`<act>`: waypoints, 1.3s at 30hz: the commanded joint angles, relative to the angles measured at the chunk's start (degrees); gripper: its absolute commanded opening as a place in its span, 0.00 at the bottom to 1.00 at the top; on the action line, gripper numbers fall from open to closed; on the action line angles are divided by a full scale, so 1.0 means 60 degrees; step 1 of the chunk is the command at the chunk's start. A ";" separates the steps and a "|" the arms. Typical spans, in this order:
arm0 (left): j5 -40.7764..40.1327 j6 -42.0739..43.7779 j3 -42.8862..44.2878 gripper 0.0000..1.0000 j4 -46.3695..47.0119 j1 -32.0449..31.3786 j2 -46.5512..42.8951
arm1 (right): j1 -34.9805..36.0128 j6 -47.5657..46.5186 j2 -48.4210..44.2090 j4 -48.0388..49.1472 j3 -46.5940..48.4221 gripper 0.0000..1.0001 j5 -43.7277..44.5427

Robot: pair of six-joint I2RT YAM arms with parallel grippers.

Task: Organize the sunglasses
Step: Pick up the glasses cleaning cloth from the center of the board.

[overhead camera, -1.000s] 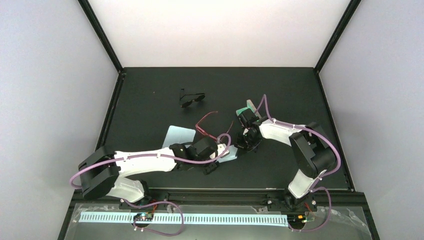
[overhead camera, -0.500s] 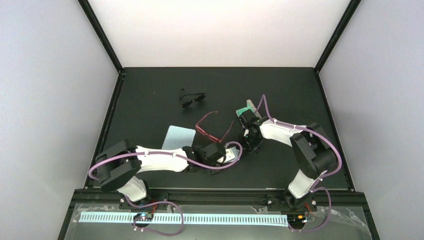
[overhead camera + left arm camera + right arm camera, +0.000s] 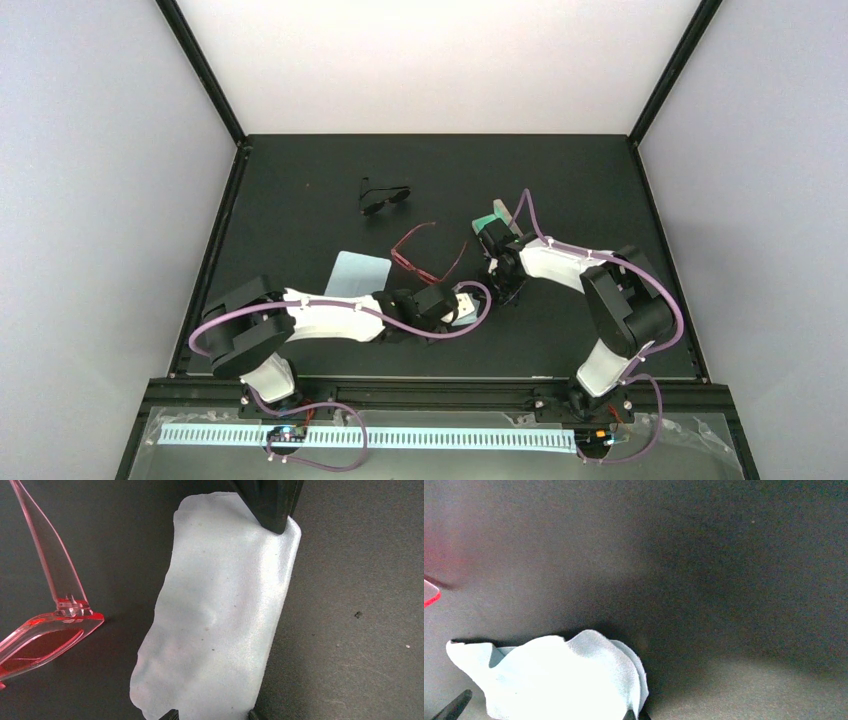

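Note:
The sunglasses point(image 3: 426, 256), thin red frame with both arms spread, lie mid-table; one hinge and arm show at the left of the left wrist view point(image 3: 55, 615). A small pale cloth point(image 3: 225, 615) lies flat just right of them. My left gripper point(image 3: 211, 715) is open, its tips astride the cloth's near end. My right gripper point(image 3: 634, 716) is shut on the cloth's far end point(image 3: 559, 680), which bunches up there. From above, both grippers meet at this cloth point(image 3: 468, 304), the left gripper point(image 3: 458, 302) facing the right gripper point(image 3: 503, 290).
A black dark-lensed pair point(image 3: 383, 197) lies farther back. A second light-blue cloth point(image 3: 357, 272) lies flat left of the red pair. A teal item point(image 3: 490, 218) sits beside the right wrist. The black table's raised edges point(image 3: 222, 230) border both sides.
My left arm has swung right and forward, bringing its gripper onto the near end of the small cloth, and its jaws have narrowed. The right gripper has hardly moved.

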 commanded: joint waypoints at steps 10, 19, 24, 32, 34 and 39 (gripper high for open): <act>-0.0360 -0.0001 0.0045 0.35 -0.0514 0.0121 0.0247 | -0.0314 -0.0314 0.0199 -0.0357 0.0426 0.01 0.0243; -0.0177 0.0111 0.0184 0.23 -0.0377 0.0121 0.0717 | -0.0447 -0.0474 0.0286 -0.0387 0.0549 0.01 0.0182; -0.0379 0.0131 0.0300 0.09 -0.0252 0.0130 0.1015 | -0.0467 -0.0548 0.0354 -0.0484 0.0626 0.01 0.0166; -0.0207 0.0136 0.0753 0.02 -0.0504 0.0148 0.0658 | -0.0552 -0.0414 0.0214 -0.0812 0.0769 0.01 0.0091; -0.0065 0.0088 0.0935 0.01 -0.0626 0.0188 0.0526 | -0.0592 -0.0272 0.0123 -0.1019 0.0808 0.01 0.0132; 0.0330 0.0092 0.1536 0.02 -0.1046 0.0384 0.0333 | -0.0655 0.0218 -0.0185 -0.1396 0.0803 0.01 0.0119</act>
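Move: The cleaning cloth, its right end already pinched by the right hand, lies between the hands: its middle is some 4 cm to the left hand's right, 2 cm ahead and about 1 cm below, with the open left fingers around its left end. From the left hand, the red glasses are about 10 cm ahead and 4 cm left. From the right hand, the cloth's middle is some 4 cm left and 2 cm back, and the green case about 13 cm ahead and 2 cm right. The cloth's free left end is pinched by the left fingers, which stay around it half open at first, then shut fully as the hand edges about 1.5 cm forward and slightly right. Meanwhile the right hand, still gripping the other end, draws it some 2 cm forward and to the right, rising nearly 1 cm late on. ##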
